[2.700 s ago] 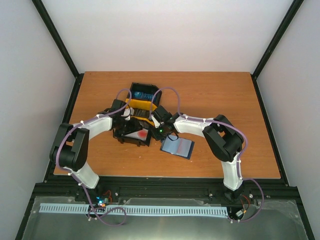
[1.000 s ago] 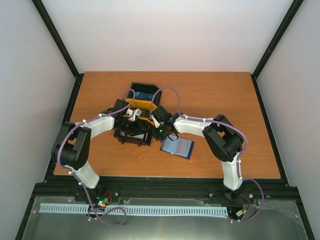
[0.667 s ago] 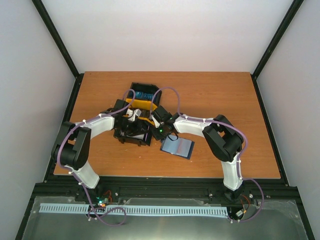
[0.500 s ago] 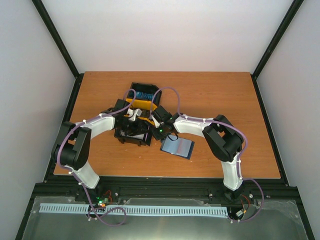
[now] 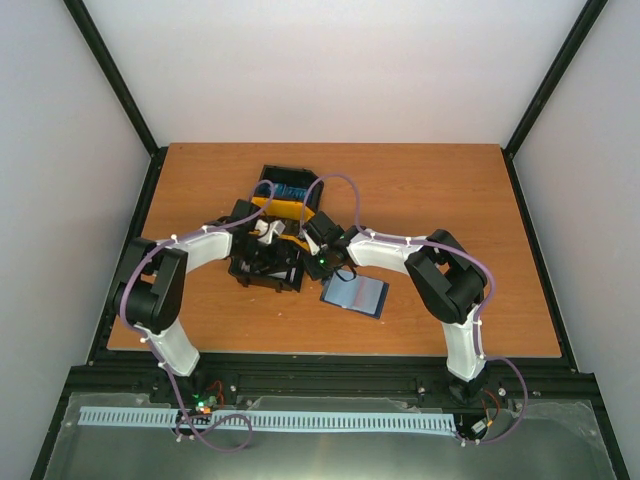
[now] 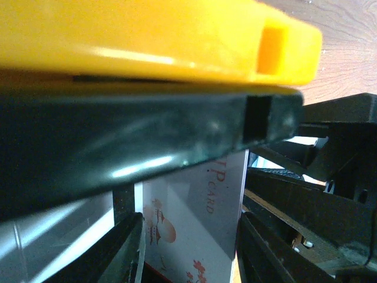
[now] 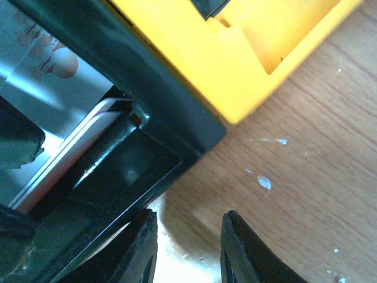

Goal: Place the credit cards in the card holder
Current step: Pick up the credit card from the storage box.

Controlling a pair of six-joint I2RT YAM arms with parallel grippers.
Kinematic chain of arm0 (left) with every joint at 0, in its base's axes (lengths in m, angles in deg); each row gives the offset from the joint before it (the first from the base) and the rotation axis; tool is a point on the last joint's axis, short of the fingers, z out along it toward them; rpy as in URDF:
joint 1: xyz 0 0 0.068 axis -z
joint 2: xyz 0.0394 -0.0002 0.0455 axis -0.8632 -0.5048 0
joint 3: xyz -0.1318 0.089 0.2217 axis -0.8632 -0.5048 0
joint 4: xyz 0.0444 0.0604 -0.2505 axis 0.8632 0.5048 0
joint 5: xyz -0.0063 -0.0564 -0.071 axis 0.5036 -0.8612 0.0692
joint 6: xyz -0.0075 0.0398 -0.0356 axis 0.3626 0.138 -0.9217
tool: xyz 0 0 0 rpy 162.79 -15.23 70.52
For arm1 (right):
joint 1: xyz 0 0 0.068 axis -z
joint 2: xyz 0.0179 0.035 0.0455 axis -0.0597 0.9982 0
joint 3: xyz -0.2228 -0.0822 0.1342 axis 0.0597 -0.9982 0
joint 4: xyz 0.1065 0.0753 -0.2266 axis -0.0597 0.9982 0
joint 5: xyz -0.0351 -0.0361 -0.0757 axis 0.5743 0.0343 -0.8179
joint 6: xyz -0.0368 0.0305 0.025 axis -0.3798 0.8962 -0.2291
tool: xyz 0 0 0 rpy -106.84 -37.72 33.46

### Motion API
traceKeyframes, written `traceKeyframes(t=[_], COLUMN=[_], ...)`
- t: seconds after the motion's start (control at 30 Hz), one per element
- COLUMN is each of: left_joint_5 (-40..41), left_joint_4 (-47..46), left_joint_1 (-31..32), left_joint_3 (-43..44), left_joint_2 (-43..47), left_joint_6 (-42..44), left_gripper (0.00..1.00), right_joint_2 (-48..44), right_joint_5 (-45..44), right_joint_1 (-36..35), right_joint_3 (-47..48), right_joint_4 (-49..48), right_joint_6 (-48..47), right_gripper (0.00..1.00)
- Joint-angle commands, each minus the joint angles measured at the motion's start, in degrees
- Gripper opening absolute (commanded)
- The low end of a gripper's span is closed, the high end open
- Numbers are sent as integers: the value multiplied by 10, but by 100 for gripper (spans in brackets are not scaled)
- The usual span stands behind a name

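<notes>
The black-and-yellow bin tray (image 5: 290, 208) holds the credit cards; blue ones (image 5: 290, 190) lie in its far compartment. My left gripper (image 5: 262, 250) is down in the near compartment. In the left wrist view it (image 6: 191, 247) is part open around a white card with red print (image 6: 194, 206), which stands between both fingers under the tray's black wall (image 6: 118, 141). My right gripper (image 5: 312, 250) is open and empty over bare wood (image 7: 188, 247) at the tray's right corner (image 7: 147, 76). The white card (image 7: 41, 76) also shows there. The card holder (image 5: 355, 293) lies open on the table, right of the tray.
The tray's yellow middle section (image 7: 235, 53) is close to both wrists. Both forearms meet over the tray. Black frame rails border the wooden table (image 5: 450, 190), with white walls beyond.
The left gripper has moved further over the near compartment and now covers the white card that lay exposed there. The right arm and card holder have not moved.
</notes>
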Motion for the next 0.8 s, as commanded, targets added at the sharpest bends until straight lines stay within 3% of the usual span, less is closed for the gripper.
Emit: traceKeyframes(t=[0.0,0.17,0.3,0.53,0.77], left_joint_5=[2,35,82,111,80], left_joint_4=[8,17,32,52,57], left_joint_1=[4,9,9,9,9], left_joint_3=[24,30,43,70,67], left_joint_2=[-7,-6,9,9,-4], left_joint_6=[12,14,16,21,33], left_gripper=[45,44,25,14,16], right_joint_2=[9,8,4,5,5], right_joint_5=[-10,-14,-17,-18,-17], right_joint_1=[-7,-5,0,4,4], right_joint_3=[1,-2,-5,-7,-8], right_joint_4=[-13,-14,-16,-16,-16], right_joint_6=[6,14,20,25,28], right_gripper=[30,30,30,30,30])
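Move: The white VIP card stands tilted in the black bin between the left hand's open fingers, its middle about 1 cm ahead of the left hand and 1 cm lower. The yellow bin's middle is some 10 cm ahead of that hand and 1 cm right, about 2 cm lower; the opened card holder lies 18 cm right, 6 cm back and 5 cm lower. From the right hand, just outside the bin's end wall, the card is about 7 cm left, 2 cm ahead and 2 cm higher. Around the tilted white card, the left fingers narrow to about a third of their opening; whether they pinch it can't be seen. After a brief stay the left hand goes forward about 2.5 cm, towards the wall between the black and yellow bins, and drifts 1 cm left, its fingers tipping some 10 degrees steeper. ##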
